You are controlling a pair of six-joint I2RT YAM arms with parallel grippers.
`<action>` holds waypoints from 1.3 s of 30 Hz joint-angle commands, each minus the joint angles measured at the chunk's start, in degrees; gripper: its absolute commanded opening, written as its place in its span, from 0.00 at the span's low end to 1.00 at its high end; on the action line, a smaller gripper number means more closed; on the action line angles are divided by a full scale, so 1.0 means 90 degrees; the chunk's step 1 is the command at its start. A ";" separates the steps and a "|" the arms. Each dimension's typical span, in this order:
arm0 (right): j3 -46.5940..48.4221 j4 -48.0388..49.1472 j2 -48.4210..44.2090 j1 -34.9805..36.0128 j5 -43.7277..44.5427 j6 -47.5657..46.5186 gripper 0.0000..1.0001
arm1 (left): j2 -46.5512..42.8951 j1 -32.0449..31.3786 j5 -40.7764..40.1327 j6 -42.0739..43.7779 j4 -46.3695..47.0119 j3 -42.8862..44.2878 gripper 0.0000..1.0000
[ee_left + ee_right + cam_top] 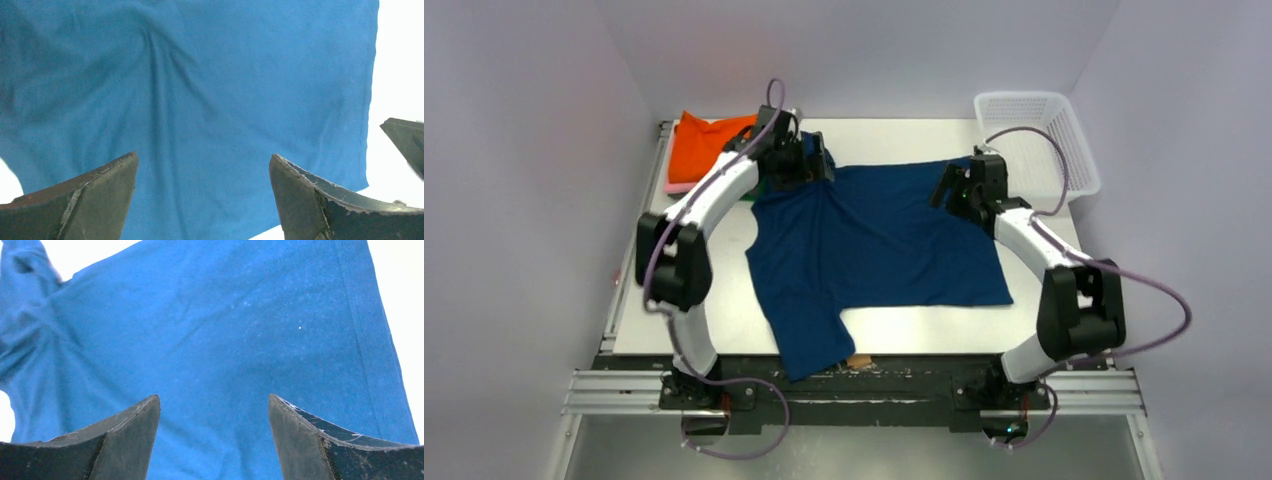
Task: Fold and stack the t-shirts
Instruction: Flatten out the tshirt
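Observation:
A navy blue t-shirt [874, 250] lies spread flat on the white table [894, 135], and one sleeve [809, 350] reaches over the near edge. My left gripper [812, 165] hovers over the shirt's far left corner. Its jaws are open, with only blue cloth [200, 90] showing beneath the left gripper [204, 157]. My right gripper [952, 188] is over the far right corner, also open above the cloth [215, 330], and nothing sits between the right gripper [214, 400] fingers. A folded orange t-shirt [709, 140] rests on a pink one [676, 185] at the far left.
A white mesh basket [1034, 140] stands at the far right corner of the table. A sliver of dark green cloth [759, 190] shows beside the left arm. A dark finger-like part [405, 145] enters the left wrist view from the right.

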 commanded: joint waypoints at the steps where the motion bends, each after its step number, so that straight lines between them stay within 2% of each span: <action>1: -0.0599 -0.0050 -0.0896 0.0021 -0.0422 0.0079 0.78 | -0.2394 -0.0721 -0.0964 0.0078 0.0763 -0.2421 1.00; 3: -0.0885 -0.0076 -0.1190 0.0031 -0.0545 0.0075 0.78 | -0.3224 -0.1086 -0.1247 -0.0093 0.0900 -0.3547 1.00; 5: -0.1173 -0.0034 -0.1387 0.0043 -0.0553 0.0082 0.78 | -0.3653 -0.1386 -0.1363 -0.0353 0.1051 -0.4416 1.00; 9: -0.1636 0.0092 -0.1538 0.0063 -0.0574 0.0174 0.78 | -0.3748 -0.1558 -0.1208 -0.0683 0.1417 -0.5376 1.00; 14: -0.1844 0.0224 -0.1203 0.0058 -0.0471 0.0254 0.77 | -0.2776 -0.1515 -0.1310 -0.0878 0.1379 -0.5145 1.00; 19: -0.1894 0.0540 -0.0593 0.0065 -0.0549 0.0380 0.77 | -0.1178 -0.1104 -0.1050 -0.0908 0.0830 -0.4042 1.00; 23: -0.1733 0.0557 -0.0017 0.0065 -0.0356 0.0392 0.77 | -0.0583 -0.0681 -0.0919 -0.0935 0.0520 -0.3515 1.00; 26: -0.1499 0.0566 0.0516 0.0062 -0.0271 0.0419 0.77 | -0.0644 -0.0549 -0.1256 -0.0736 0.0488 -0.3312 1.00; 31: -0.1044 0.0396 0.0845 0.0058 -0.0035 0.0442 0.76 | -0.0164 -0.0320 -0.1138 -0.0404 -0.0103 -0.2390 1.00; 33: -0.0983 0.0337 0.0621 0.0060 -0.0038 0.0430 0.76 | -0.0213 -0.0324 -0.1059 -0.0297 -0.0156 -0.2211 1.00; 36: -0.1029 0.0167 -0.0121 0.0075 -0.0040 0.0425 0.77 | -0.0793 -0.0431 -0.0889 -0.0204 0.0076 -0.2443 1.00; 39: -0.1265 -0.0008 -0.1020 0.0075 0.0181 0.0456 0.78 | -0.1705 -0.0793 -0.1338 -0.0198 0.0031 -0.3052 1.00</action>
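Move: From the left gripper, the t-shirt's near-left part, where the near sleeve begins, lies about 20 cm straight back and 11 cm below. The near sleeve's middle is some 31 cm back, the far sleeve roughly 9 cm ahead, and the folded stack 6 cm ahead, 23 cm left. From the right gripper, the shirt's near-right body is about 8 cm back and 8 cm below; the basket stands 12 cm ahead, 21 cm right. Swing the left gripper back about 20 cm in a low arc over the t-shirt, rising first, then sinking with its fingers tipping steeper onto the cloth by the near sleeve; push that cloth forward about 10 cm. Alongside, loop the right gripper back 8 cm and down onto the shirt, push forward some 5 cm, then ease off slightly back and up. Keep both grippers open. ##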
